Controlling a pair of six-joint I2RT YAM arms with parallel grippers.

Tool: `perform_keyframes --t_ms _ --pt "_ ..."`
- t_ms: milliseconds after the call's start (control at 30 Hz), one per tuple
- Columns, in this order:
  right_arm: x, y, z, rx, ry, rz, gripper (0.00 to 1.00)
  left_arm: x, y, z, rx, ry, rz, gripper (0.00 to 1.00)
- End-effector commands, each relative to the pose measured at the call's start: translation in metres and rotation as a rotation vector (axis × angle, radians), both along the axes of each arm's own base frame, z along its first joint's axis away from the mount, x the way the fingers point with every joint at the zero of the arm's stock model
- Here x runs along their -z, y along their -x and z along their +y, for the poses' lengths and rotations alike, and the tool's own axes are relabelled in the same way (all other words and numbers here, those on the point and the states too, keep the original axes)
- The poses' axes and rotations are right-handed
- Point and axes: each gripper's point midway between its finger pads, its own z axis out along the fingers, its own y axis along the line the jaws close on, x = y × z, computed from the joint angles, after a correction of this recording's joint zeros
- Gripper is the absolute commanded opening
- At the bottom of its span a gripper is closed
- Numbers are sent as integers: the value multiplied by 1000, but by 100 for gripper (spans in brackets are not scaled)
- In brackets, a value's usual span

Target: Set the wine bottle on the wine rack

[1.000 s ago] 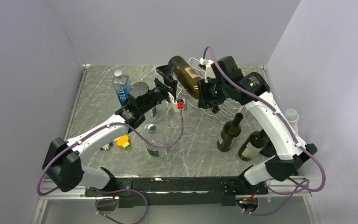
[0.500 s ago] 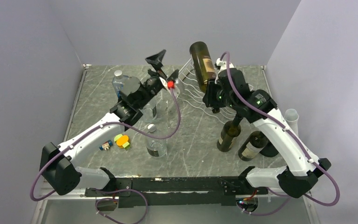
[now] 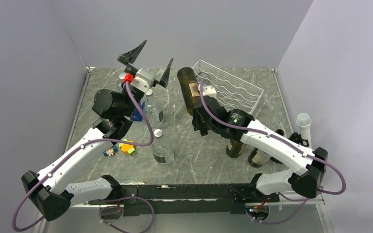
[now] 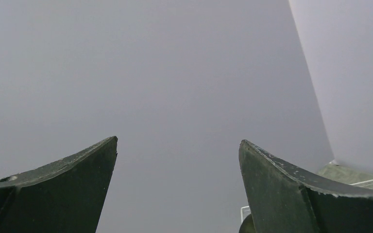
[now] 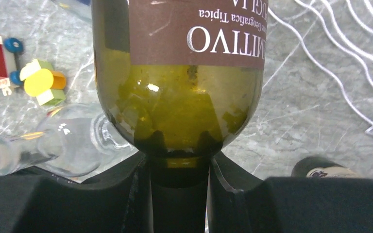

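Observation:
My right gripper (image 3: 199,118) is shut on the neck of the wine bottle (image 3: 187,90), a dark green bottle with a brown label. The bottle is held off the table with its base pointing up and away. In the right wrist view the bottle (image 5: 178,73) fills the middle, its neck clamped between my fingers at the gripper (image 5: 178,165). The white wire wine rack (image 3: 233,87) lies just right of the bottle, with nothing on it; its wavy wires (image 5: 349,48) show at the upper right. My left gripper (image 3: 148,65) is raised, open and holds nothing; in its own view the gripper (image 4: 177,145) faces the grey wall.
Two more wine bottles (image 3: 238,138) (image 3: 262,153) stand at the right, near a white cup (image 3: 303,124). A clear glass bottle (image 3: 162,151) and coloured toy blocks (image 3: 126,145) sit in the near middle. A clear bottle and toys (image 5: 43,82) are left of the held bottle.
My right arm has carried the bottle from over the rack back to its left side. My left arm has lifted and swung left, away from the bottle, still open.

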Motion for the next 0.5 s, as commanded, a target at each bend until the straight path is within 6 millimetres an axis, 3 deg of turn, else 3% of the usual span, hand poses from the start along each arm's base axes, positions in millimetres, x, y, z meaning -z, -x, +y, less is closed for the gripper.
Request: perform_keyframes --t_ms 0,333,467 --pt "-15 -19 12 139 -151 -105 0 -14 12 6 56 80 33 99" --pt "63 14 23 33 -45 7 0 -11 21 8 100 106 75 99" --pt "85 18 20 63 -37 41 0 -19 39 7 185 145 48 99"
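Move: The right hand holds the wine bottle by its neck. From this hand the wine rack's middle lies some 21 cm ahead, 14 cm to the right and about 19 cm lower. A capped clear bottle stands about 14 cm left and 6 cm back; a dark wine bottle stands roughly 17 cm right and 4 cm back; both middles are about 10 cm lower. From the left hand the rack is some 15 cm ahead, 26 cm right and 49 cm below. Still pinching the wine bottle's neck, the right hand carries the bottle steadily down about 11 cm, easing back some 4 cm as it goes, into the open space between the capped clear bottle and the standing dark one. The wrist tips the bottle about 10 degrees farther down and over to the left; the fingers keep their grip. ##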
